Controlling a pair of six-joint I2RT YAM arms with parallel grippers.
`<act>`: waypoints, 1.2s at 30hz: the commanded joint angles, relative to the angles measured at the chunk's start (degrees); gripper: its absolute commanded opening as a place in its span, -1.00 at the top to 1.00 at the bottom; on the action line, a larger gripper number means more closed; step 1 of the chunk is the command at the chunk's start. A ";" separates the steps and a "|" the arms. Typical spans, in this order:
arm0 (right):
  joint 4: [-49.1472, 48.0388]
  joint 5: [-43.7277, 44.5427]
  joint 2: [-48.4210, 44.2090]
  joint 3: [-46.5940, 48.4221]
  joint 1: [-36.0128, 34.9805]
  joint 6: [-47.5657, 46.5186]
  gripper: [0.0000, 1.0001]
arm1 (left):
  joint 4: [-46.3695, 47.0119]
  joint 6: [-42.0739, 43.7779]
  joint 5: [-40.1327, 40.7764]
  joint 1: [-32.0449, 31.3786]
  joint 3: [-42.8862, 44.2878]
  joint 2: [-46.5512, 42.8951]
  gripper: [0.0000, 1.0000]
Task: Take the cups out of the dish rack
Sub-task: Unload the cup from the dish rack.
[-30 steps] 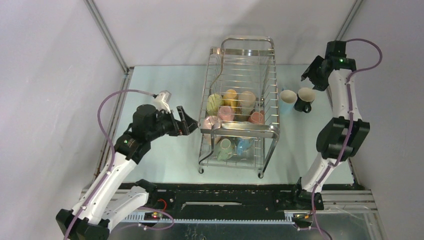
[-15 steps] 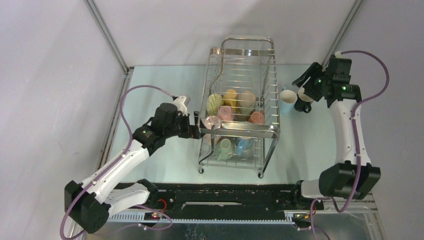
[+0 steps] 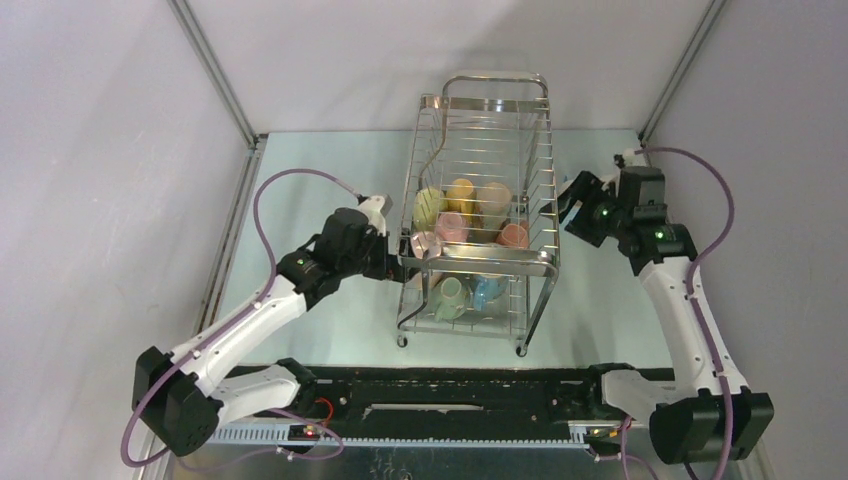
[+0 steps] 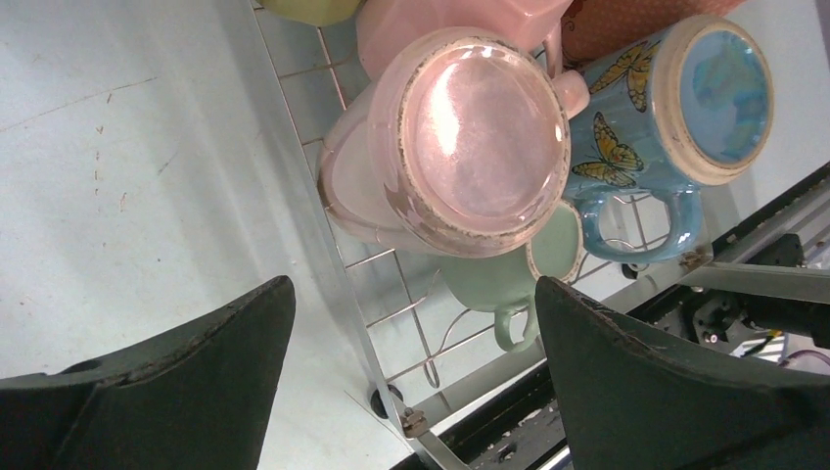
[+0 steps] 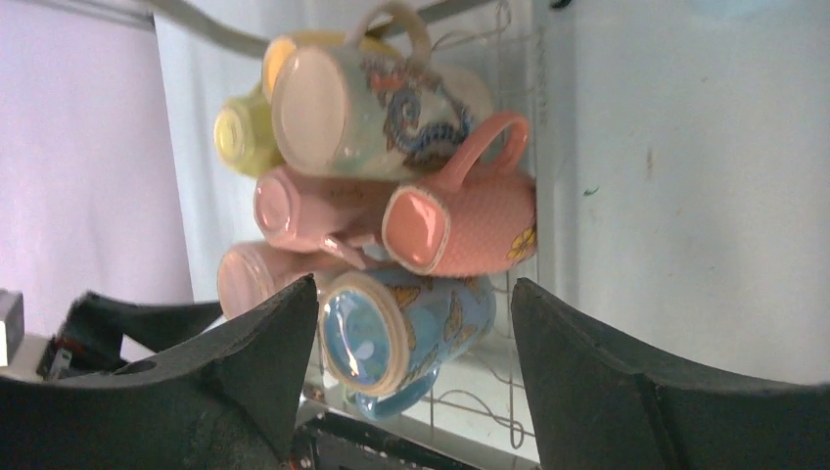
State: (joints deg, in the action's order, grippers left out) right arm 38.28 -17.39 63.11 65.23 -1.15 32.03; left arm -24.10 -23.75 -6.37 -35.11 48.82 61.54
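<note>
The dish rack (image 3: 497,80) stands mid-table with several cups lying in it. On its lower tier are a yellow-green cup (image 3: 428,207), a cream cup (image 3: 493,200), a pink cup (image 3: 452,227) and a salmon cup (image 3: 513,236). Beside them lie a pale green cup (image 3: 449,295) and a blue butterfly cup (image 3: 487,290). My left gripper (image 3: 395,255) is open at the rack's left side. The pale pink cup (image 4: 460,137) is just ahead of its empty fingers (image 4: 235,333). My right gripper (image 3: 575,205) is open outside the rack's right side, facing the blue butterfly cup (image 5: 401,338) and salmon cup (image 5: 470,225), holding nothing.
No wire wall stands between the left fingers and the cups, nor between the right fingers and the cups. Metal frame posts (image 3: 215,75) rise at the back corners. The black base rail (image 3: 450,390) runs along the near edge.
The left gripper has moved down at the rack's side. The right arm has swung down and left from the back corner to the rack's right side, over two cups standing there, its jaws widening.
</note>
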 commanded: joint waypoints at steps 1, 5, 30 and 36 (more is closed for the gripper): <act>-4.60 -0.87 -3.39 -4.25 -2.94 2.40 -0.58 | 3.21 2.45 2.82 -1.44 4.06 1.06 -1.00; -6.10 -1.06 -4.59 -7.53 -3.70 2.54 -0.58 | 5.63 3.90 3.30 -2.47 3.78 2.24 -1.00; -12.79 -7.79 -5.27 -14.78 -1.57 2.89 -0.59 | 38.70 22.00 -3.19 -4.38 -9.64 7.24 -1.00; -13.55 -8.24 -5.54 -16.35 -1.34 2.92 -0.59 | 39.17 23.63 -6.15 -4.43 -10.27 9.59 -1.00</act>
State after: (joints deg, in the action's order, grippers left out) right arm 27.16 -24.58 58.72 49.87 -2.96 34.11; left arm 11.97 -3.73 -9.10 -39.35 39.22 69.87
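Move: The light pink cup, upside down in the near-left part of the rack, is about 5 cm ahead of the left hand, 7 cm to its right and 5 cm lower. From that cup the deeper pink cup stands 5 cm farther out and 5 cm right, the yellow-green cup 9 cm farther out and 1 cm right, and the blue butterfly cup 11 cm right and 3 cm nearer. For the right hand, the light pink cup is roughly 23 cm left, 7 cm back and 12 cm below. The left hand, wide open, slides about 7 cm right and forward at nearly constant height to the light pink cup, its fingers levelling out of their downward slant and swinging clockwise, some 30 degrees in all, until the tips straddle the cup's upturned base without closing. Meanwhile the right hand, also staying open, sinks about 5 cm beside the rack's right side and eases a little left and back, most of this early on, then nearly hovers. ##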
